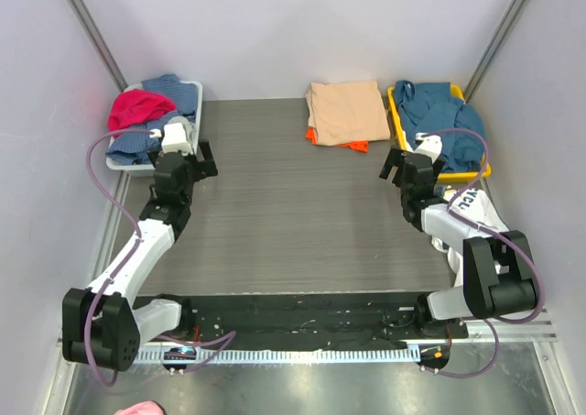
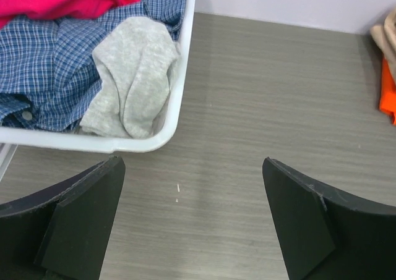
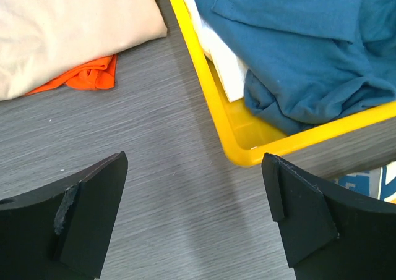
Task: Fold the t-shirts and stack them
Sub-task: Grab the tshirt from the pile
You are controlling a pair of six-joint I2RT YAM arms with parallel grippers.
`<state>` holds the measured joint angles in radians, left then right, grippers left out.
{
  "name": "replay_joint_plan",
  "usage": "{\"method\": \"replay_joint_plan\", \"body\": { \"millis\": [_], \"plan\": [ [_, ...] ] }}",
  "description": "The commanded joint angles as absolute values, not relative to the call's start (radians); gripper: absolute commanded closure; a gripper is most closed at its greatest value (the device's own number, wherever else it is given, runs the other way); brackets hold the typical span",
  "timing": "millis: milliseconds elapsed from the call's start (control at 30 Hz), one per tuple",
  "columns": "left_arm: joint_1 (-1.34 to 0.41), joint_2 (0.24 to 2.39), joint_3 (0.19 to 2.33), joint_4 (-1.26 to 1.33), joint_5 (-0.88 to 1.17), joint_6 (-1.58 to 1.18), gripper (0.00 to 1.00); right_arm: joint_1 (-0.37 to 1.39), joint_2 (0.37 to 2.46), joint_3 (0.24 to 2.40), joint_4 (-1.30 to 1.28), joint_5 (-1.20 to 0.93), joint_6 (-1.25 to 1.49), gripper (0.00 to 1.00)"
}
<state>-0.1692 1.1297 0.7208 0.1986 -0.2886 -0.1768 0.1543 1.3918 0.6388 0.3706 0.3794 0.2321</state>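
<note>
A folded tan-beige t-shirt lies at the back middle of the table on top of a folded orange t-shirt, whose edge peeks out below it. The tan-beige t-shirt and the orange t-shirt also show in the right wrist view. A crumpled dark teal-blue t-shirt fills the yellow bin at the back right. My right gripper hovers open just in front of that bin's near corner, nothing between its fingers. My left gripper is open over bare table beside the white bin.
A white bin at the back left holds a red garment, a blue checked shirt and a grey cloth. A white cloth lies in the yellow bin. Pale walls close in the table on three sides.
</note>
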Motion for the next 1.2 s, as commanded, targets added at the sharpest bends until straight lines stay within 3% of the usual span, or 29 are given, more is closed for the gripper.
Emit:
{"method": "replay_joint_plan", "body": {
  "millis": [0, 133, 267, 500, 667, 1000, 1167],
  "plan": [
    [-0.17, 1.089, 0.794, 0.092, -0.267, -0.146, 0.0, 0.161, 1.345, 0.702, 0.332, 0.39, 0.249, 0.0],
    [-0.17, 1.098, 0.899, -0.029, -0.301, -0.15, 0.0, 0.161, 1.305, 0.754, 0.282, 0.357, 0.268, 0.0],
    [-0.169, 1.112, 0.963, -0.113, -0.302, -0.156, 0.0, 0.161, 1.345, 0.922, 0.044, 0.41, 0.255, 0.0],
    [-0.16, 1.092, 0.966, -0.113, -0.213, -0.141, 0.0, 0.152, 1.341, 1.001, 0.026, 0.43, 0.244, 0.0],
    [-0.137, 1.091, 0.972, -0.153, -0.131, -0.15, 0.0, 0.149, 1.502, 1.184, -0.142, 0.604, 0.267, 0.0],
    [-0.135, 1.14, 1.048, -0.316, -0.13, -0.256, 0.0, 0.037, 1.886, 1.708, -0.281, 0.491, 0.264, 0.0],
    [-0.135, 1.068, 0.973, -0.322, -0.054, -0.316, 0.0, -0.076, 2.031, 1.871, -0.328, 0.419, 0.311, 0.06]
  ]
}}
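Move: The blue shirt heaped in the yellow bin has its middle some 18 cm ahead of the right hand, 9 cm to its right and about 6 cm lower. The folded beige stack is roughly 17 cm ahead and 17 cm to the left, 10 cm below the hand; the white cloths are about 16 cm right and 9 cm back, 11 cm below. From the left hand, the blue shirt is around 65 cm right and 18 cm ahead, 16 cm lower. The blue shirt in the yellow bin draws the right hand: it first rises about 9 cm above the bin's near-left corner, then sweeps some 16 cm forward and 7 cm right over the heap, turning slightly clockwise, fingers still wide open. The left hand lifts about 5 cm and sinks most of the way back, drifting back and right as it tips down. ##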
